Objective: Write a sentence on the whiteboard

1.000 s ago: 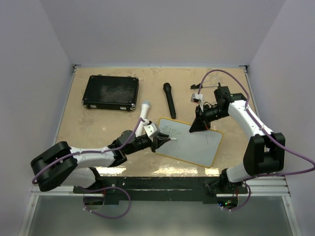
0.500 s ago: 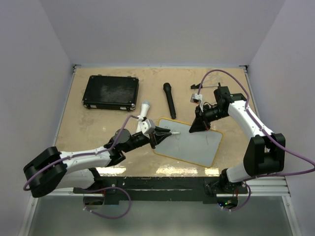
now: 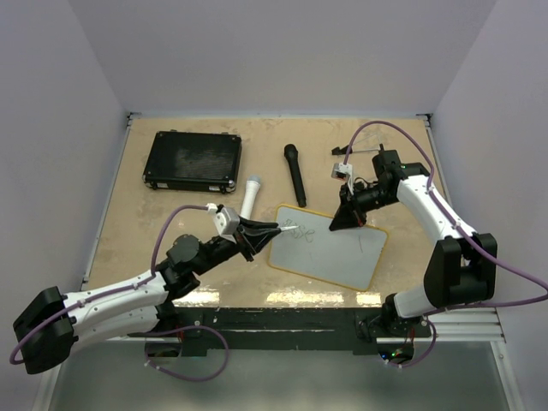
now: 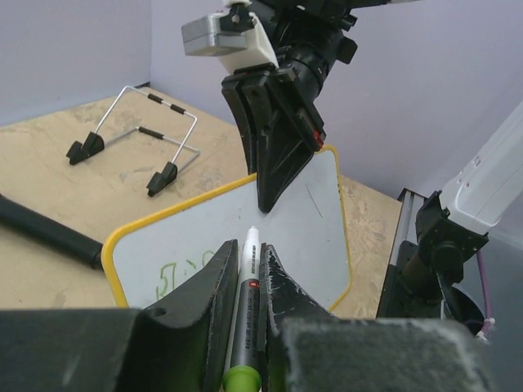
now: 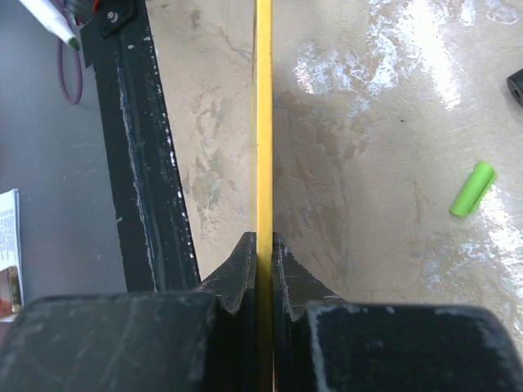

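The whiteboard [image 3: 334, 250] with a yellow rim lies at the near middle of the table. Green handwritten marks [image 3: 299, 229] sit at its far-left corner, and they also show in the left wrist view [image 4: 175, 274]. My left gripper [image 3: 272, 228] is shut on a white and grey marker [image 4: 246, 298] with a green end. The marker's tip [image 3: 294, 228] points over the green marks. I cannot tell whether the tip touches the board. My right gripper [image 3: 347, 221] is shut on the board's far yellow rim [image 5: 263, 122].
A black case [image 3: 192, 160] lies at the far left. A black microphone [image 3: 295, 174] and a white microphone [image 3: 251, 196] lie beyond the board. A wire stand [image 3: 342, 164] stands by the right arm. A green marker cap [image 5: 472, 189] lies on the table.
My left arm has risen, keeping the marker over the board's left part. More green marks show now. The right gripper and the board have not moved.
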{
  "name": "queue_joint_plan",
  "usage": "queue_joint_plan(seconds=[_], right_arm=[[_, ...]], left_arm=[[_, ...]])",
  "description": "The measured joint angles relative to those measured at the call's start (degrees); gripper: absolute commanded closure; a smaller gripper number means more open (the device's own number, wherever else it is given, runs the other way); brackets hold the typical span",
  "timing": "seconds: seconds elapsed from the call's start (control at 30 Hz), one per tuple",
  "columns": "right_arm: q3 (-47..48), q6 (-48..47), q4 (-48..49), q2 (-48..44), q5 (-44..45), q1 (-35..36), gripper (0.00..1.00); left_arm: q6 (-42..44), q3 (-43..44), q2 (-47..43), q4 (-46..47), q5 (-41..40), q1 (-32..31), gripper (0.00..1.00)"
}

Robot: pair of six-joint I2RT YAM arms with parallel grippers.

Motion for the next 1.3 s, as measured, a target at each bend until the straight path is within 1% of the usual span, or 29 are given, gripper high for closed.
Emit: queue_joint_plan(seconds=[0.27,0.43,0.57,0.73,0.87,1.1,1.3], right_arm=[[0.0,1.9,2.84,-3.56,2.6,-0.55,1.0],[-0.02,2.29,3.39,-3.65,2.71,-0.61,1.0],[-0.2,2.47,3.78,-3.69,2.64,-0.7,1.0],[-0.44,2.62,4.02,-3.85,2.54,-0.74,1.0],[-0.66,2.62,4.2,-3.89,2.36,-0.79,1.0],[-0.74,2.62,4.22,-3.96,2.29,-0.81,1.0],[-0.74,2.6,4.22,-3.96,2.25,-0.81,1.0]], left_arm=[[-2.38,-0.2,0.48,-4.55,-1.95,-0.76,1.0],[-2.32,0.26,4.31,-6.62,-3.52,-5.29,1.0],[-2.21,0.28,7.04,-6.43,-4.7,-7.87,1.0],[-1.25,0.26,7.96,-5.05,-6.95,-10.19,1.0],[-0.76,-1.11,7.74,-1.75,-9.01,-10.54,1.0],[-0.33,-6.75,3.58,2.54,-13.6,-10.54,1.0],[-0.33,-7.39,2.47,4.52,-15.12,-10.54,1.0]])
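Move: The blank strip of whiteboard under the written letters lies about 10 cm to the left hand's right, level with it fore and aft, some 8 cm lower. The letters themselves are about 4 cm ahead, 8 cm right and 6 cm below; the right gripper on the board's upper edge is 4 cm ahead, 18 cm right and 4 cm lower. From the right hand, the blank strip is roughly 4 cm back, 8 cm left and 4 cm down. The whiteboard, still pinched by its upper edge, is shifted by the right hand about 1.5 cm forward and up with a slight tilt, then held. Meanwhile the left hand, still gripping the marker, sinks about 7 cm, swinging back and right and tilting some 10 degrees as it takes the tip down past the letters towards the blank strip, then draws left 3 cm off the board. ##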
